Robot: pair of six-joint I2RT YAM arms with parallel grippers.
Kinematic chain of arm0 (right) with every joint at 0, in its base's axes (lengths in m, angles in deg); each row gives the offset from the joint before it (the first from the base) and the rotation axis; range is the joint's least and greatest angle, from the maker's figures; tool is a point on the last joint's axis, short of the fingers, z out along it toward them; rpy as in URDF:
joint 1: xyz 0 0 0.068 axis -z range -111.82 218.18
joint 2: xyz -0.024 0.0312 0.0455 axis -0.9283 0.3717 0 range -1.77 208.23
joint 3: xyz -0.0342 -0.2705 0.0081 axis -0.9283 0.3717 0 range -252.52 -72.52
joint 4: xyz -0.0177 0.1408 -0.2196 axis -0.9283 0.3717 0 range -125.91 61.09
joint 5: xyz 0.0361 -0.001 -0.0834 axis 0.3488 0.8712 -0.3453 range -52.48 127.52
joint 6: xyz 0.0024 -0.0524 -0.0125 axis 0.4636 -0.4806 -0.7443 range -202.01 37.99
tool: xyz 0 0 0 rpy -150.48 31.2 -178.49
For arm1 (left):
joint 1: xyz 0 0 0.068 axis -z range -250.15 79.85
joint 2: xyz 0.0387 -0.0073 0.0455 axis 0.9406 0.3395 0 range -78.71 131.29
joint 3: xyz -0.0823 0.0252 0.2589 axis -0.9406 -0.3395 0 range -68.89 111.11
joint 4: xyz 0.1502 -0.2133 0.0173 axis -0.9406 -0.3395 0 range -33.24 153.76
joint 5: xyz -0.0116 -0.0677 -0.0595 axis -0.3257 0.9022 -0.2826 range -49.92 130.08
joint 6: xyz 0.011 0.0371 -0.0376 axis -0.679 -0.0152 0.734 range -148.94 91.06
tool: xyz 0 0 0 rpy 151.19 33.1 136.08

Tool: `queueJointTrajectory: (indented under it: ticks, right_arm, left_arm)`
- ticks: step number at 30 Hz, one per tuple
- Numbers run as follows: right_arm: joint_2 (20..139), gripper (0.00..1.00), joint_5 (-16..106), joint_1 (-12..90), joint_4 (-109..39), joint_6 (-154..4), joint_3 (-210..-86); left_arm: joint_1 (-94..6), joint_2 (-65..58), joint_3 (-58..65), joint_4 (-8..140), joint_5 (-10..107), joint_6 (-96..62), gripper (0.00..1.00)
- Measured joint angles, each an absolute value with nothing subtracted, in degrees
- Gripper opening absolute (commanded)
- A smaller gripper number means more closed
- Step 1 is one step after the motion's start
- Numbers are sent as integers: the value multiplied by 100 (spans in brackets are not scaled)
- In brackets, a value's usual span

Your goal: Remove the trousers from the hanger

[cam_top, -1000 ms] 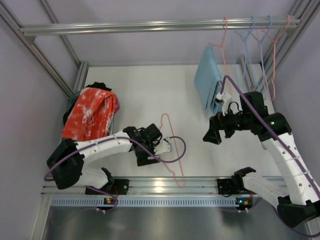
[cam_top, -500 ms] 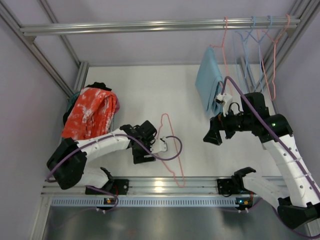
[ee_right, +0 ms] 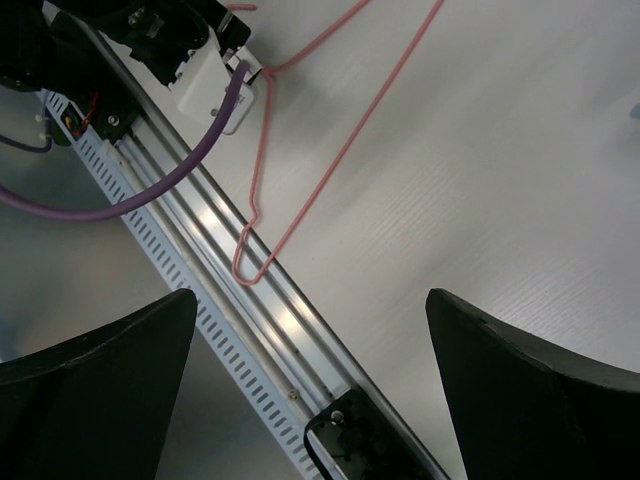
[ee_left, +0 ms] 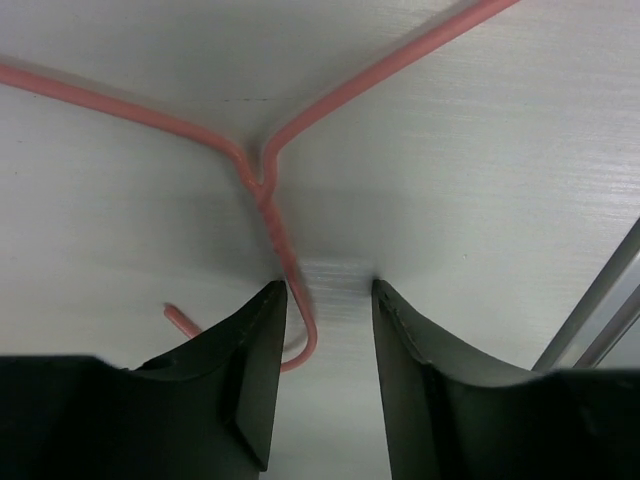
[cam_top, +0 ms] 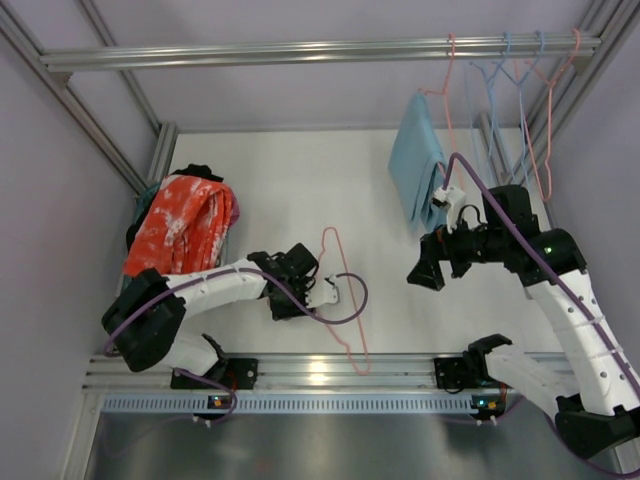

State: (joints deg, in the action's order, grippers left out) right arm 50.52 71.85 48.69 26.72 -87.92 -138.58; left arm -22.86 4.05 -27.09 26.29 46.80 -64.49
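The orange-red, white-blotched trousers [cam_top: 180, 228] lie in a heap at the table's left edge, with black trousers [cam_top: 198, 172] showing behind them. A bare pink hanger [cam_top: 333, 233] lies flat on the table. My left gripper [cam_top: 300, 292] stands over its hook. In the left wrist view the hook's neck [ee_left: 272, 215] runs in between the jaws of the left gripper [ee_left: 327, 285] and rests against the left finger [ee_left: 255, 340]; a gap stays open to the right finger. My right gripper [cam_top: 424, 272] hovers wide open and empty, and the right wrist view shows the hanger [ee_right: 340, 140] ahead of the right gripper [ee_right: 310, 295].
A light-blue cloth [cam_top: 415, 170] hangs from a pink hanger on the top rail [cam_top: 300, 50]. Several empty hangers [cam_top: 520, 75] hang at the rail's right end. An aluminium frame rail [cam_top: 330, 375] runs along the near edge. A purple cable [cam_top: 355, 305] loops over the hanger.
The left gripper's jaws have narrowed around the hanger's hook and the gripper has shifted slightly left. The right arm has not moved.
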Motion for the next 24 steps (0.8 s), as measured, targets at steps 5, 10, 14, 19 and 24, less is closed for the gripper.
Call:
queueJointTrajectory:
  ticks: [5,10,14,19,24]
  right_arm:
    - [5031,99,7178,4869,2672,-8790,-13858]
    - [5007,99,7196,4869,2644,-8786,-13775]
    - [4978,98,7248,4867,2624,-8722,-13609]
    - [4978,97,7382,4850,2460,-8513,-13498]
    - [5024,95,7661,4778,1824,-8021,-13115]
  left_arm:
    - [-2015,195,-2908,2705,4570,-6237,13]
    - [-1939,154,-2954,2769,4498,-6145,0]
    - [-1939,167,-2919,2808,4446,-6012,0]
    - [-1939,167,-2785,2769,4330,-5861,0]
    - [-1967,165,-2503,2557,4166,-5833,0]
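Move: At the left hand's half-open, downward fingers, the pink hanger's neck lies almost in the gap, about 1 cm ahead of the hand point and 1 cm below it. The red trousers on the pile are some 20 cm ahead and 25 cm left of that hand, about 6 cm higher. From the right hand, the hanger's middle is roughly 20 cm left, 2 cm ahead and 24 cm down; the blue trousers hang about 24 cm ahead of it. Closing on the neck of the pink hanger, the left fingers go from half open to shut and pinch the wire just below the fork while the hand draws back about 1 cm; the hand then goes forward and up, each some 2 cm. Late on, the open right hand starts towards the hanger, about 2 cm left and 2 cm down, its wrist turning slightly. ##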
